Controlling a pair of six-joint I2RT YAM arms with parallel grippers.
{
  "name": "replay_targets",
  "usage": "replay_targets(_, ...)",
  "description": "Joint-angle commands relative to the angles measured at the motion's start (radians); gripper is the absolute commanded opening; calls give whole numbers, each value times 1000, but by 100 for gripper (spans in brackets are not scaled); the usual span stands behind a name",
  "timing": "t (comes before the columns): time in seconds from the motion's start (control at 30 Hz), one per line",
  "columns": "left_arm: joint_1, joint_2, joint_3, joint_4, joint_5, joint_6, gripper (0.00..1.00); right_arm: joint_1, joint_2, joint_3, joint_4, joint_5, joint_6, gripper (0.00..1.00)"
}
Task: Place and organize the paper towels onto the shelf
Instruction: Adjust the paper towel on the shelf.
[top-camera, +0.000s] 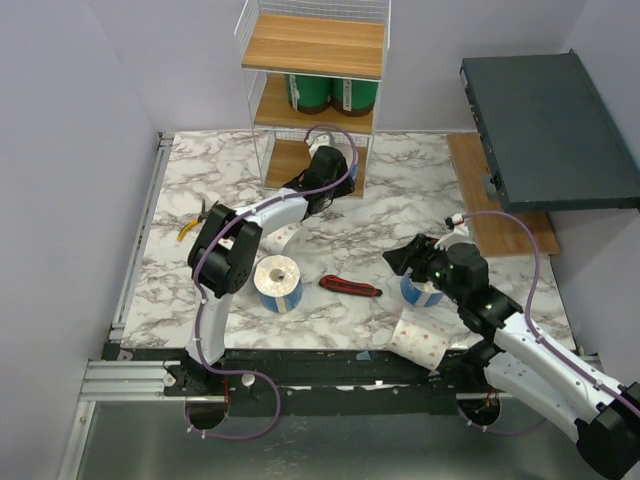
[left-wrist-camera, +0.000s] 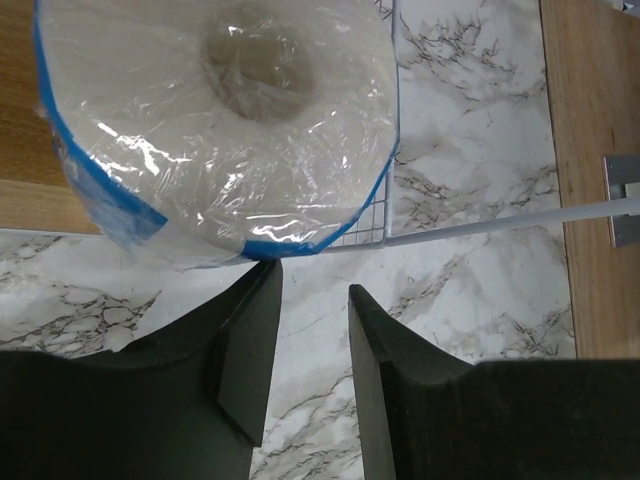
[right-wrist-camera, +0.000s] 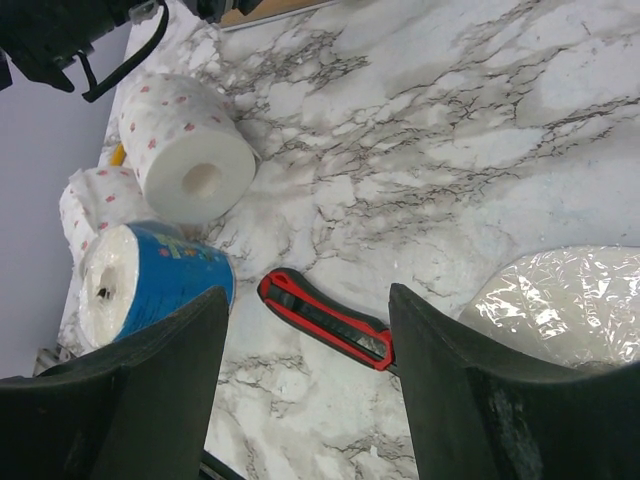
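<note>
The shelf (top-camera: 313, 46) stands at the back, with two green-and-brown containers on its middle tier. A blue-wrapped roll (left-wrist-camera: 215, 125) sits on the bottom tier at the wire corner. My left gripper (left-wrist-camera: 313, 280) is partly closed and empty just in front of it over the marble. My right gripper (right-wrist-camera: 308, 295) hangs open and empty above the knife (right-wrist-camera: 325, 318), with a plastic-wrapped roll (right-wrist-camera: 560, 300) just right of its right finger. Another blue roll (top-camera: 278, 283) stands mid-table, and dotted rolls (top-camera: 420, 340) (right-wrist-camera: 190, 150) lie on the marble.
The red-and-black knife (top-camera: 350, 288) lies between the arms. Yellow-handled pliers (top-camera: 190, 228) lie at the left edge. A dark slab (top-camera: 550, 130) overhangs the back right, above a wooden strip (top-camera: 500, 220). Walls close in the table on both sides.
</note>
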Motion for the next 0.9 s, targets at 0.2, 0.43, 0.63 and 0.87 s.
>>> replay_targets(0.2, -1, -195, -244, 116, 2, -17, 41, 0, -1, 48, -31, 26, -20, 69)
replay_targets(0.43, 19, -309, -403, 239, 43, -91, 45, -1, 23, 42, -7, 5, 1, 69)
replay_targets(0.63, 122, -286, -554, 588, 315, -380, 49, 0, 9, 44, -7, -5, 11, 69)
replay_targets(0.87, 152, -231, -618, 853, 331, -593, 99, -1, -12, 42, -14, 1, 11, 69)
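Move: The paper towel that the left fingers are up against stands on the bottom shelf, its middle some 6 cm ahead of the left hand, barely 1 cm to its left and about 2 cm lower. A green pack sits on the shelf above, about 10 cm ahead, 1 cm right and 15 cm up; a dotted roll lies on the table roughly 9 cm back, 13 cm left and 6 cm below. From the idle right hand, the shelved paper towel is about 28 cm ahead, 12 cm left and 7 cm down. The left hand comes free of the front of the paper towel on the bottom shelf and draws back about 6 cm, drifting some 4 cm left, dipping a little at first and then climbing about 5 cm from its lowest point. With the withdrawal done, it shifts a few centimetres farther left in front of the shelf while the wrist rolls its left side down by some 30 degrees and the part-closed fingers spread wide, pointing much the same way. ##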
